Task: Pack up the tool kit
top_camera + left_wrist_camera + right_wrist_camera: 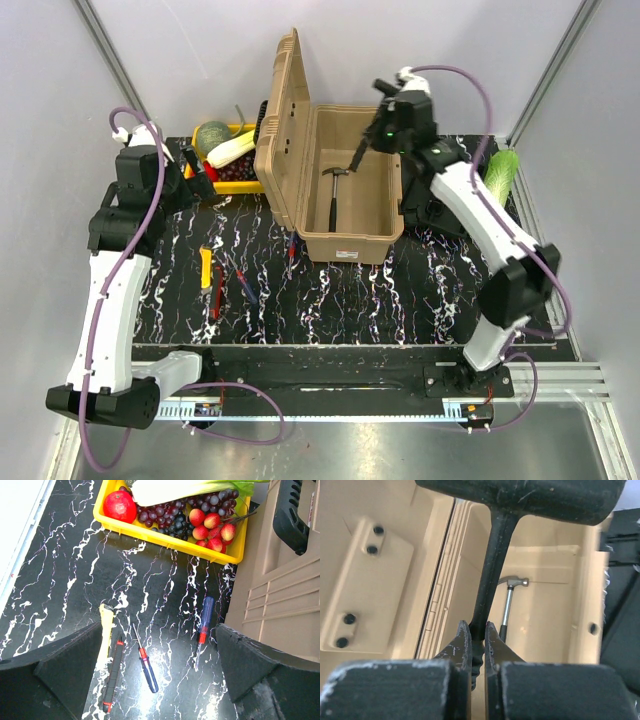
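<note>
The tan toolbox [392, 215] stands open at the back centre, its lid [280, 130] upright on the left. A steel hammer [335, 195] lies inside and shows in the right wrist view [509, 597]. My right gripper [478, 630] is shut on the handle of a black mallet [492, 570] and holds it over the open box [358, 152]. My left gripper [157, 665] is open and empty above the loose tools: a yellow-handled tool [105, 630], a black and red tool [114, 672] and two blue screwdrivers [146, 665] [204, 625].
A yellow crate [165, 537] of fruit and vegetables sits left of the lid. A green vegetable [503, 172] lies at the far right. A black tray-like object [425, 215] sits against the box's right side. The toolbox's black handle [295, 515] is near my left gripper.
</note>
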You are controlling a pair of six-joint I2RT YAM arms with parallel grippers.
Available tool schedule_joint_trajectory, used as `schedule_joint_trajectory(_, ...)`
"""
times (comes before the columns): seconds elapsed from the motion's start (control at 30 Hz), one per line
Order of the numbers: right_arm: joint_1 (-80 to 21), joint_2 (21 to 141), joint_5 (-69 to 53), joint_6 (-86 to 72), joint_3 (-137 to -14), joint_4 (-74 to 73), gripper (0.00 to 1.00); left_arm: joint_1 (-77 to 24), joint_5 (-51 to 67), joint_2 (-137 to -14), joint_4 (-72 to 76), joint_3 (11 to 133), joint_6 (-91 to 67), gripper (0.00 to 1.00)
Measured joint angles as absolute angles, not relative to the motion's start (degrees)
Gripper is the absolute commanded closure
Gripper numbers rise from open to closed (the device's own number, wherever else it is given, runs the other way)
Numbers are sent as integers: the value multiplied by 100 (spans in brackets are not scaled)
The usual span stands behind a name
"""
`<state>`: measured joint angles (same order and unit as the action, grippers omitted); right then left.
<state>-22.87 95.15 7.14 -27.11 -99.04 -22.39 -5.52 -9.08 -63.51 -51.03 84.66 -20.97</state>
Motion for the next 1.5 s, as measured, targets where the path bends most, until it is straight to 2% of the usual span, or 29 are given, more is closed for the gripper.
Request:
schedule_joint_trajectory(0.13,-2838,10779,762,-1940,-10897,-2692,100,-552,-908,-6331,-5100,8420,-2097,1)
schedule_joint_trajectory(0.37,-2969,12425,1415,-1232,-11587,-3726,100,-552,-908,-6337,-5098,8405,-2097,1)
schedule_joint_trajectory(0.73,-2910,13784,2095,-770,-12606,-4541,100,-552,-913,-6694,-5155,8549,-2154,1)
schedule_joint_trajectory(0.8,-2888,13961,2110,-779,-12746,-4641,94,-552,-915,-6768,-5199,8654,-2156,1)
schedule_joint_trajectory(0.93,-2840,14226,2139,-819,-12973,-4825,70,-552,-934,-6873,-5247,8827,-2152,1)
schedule_joint_trajectory(1.1,-2810,14451,2163,-904,-13281,-5122,57,-552,-954,-6882,-5317,8849,-2147,1)
schedule_joint_trajectory(1.23,-2810,14549,2191,-956,-13583,-5308,53,-552,-961,-6882,-5317,8849,-2150,1)
schedule_joint_trajectory(1.4,-2805,14503,2158,-1017,-14044,-5389,38,-552,-961,-6882,-5317,8849,-2150,1)
schedule_joint_trajectory(1.5,-2805,14271,2016,-1037,-14112,-5382,14,-552,-958,-6882,-5317,8849,-2150,1)
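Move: The right hand holds the rubber mallet high over the open tool box. The free strip of box floor where the mallet is to go lies about 30 cm below and 6 cm ahead, some 2 cm to the left. The hammer lies on that floor some 9 cm to the left of this strip and about level with it; the black tray is on the table about 20 cm right of the hand, 5 cm ahead and 31 cm down. From the left hand the strip is roughly 21 cm ahead, 40 cm right and 30 cm below. Still pinching the mallet by its handle, the right hand lets go of it only at the bottom of a plunge of nearly 30 cm into the box, beside the hammer. On the way it swings left and comes back, edges forward some 5 cm, tips its fingers down about 30 degrees and rolls its left side down. The fingers then open well apart, and the hand backs up about 6 cm off the mallet. ##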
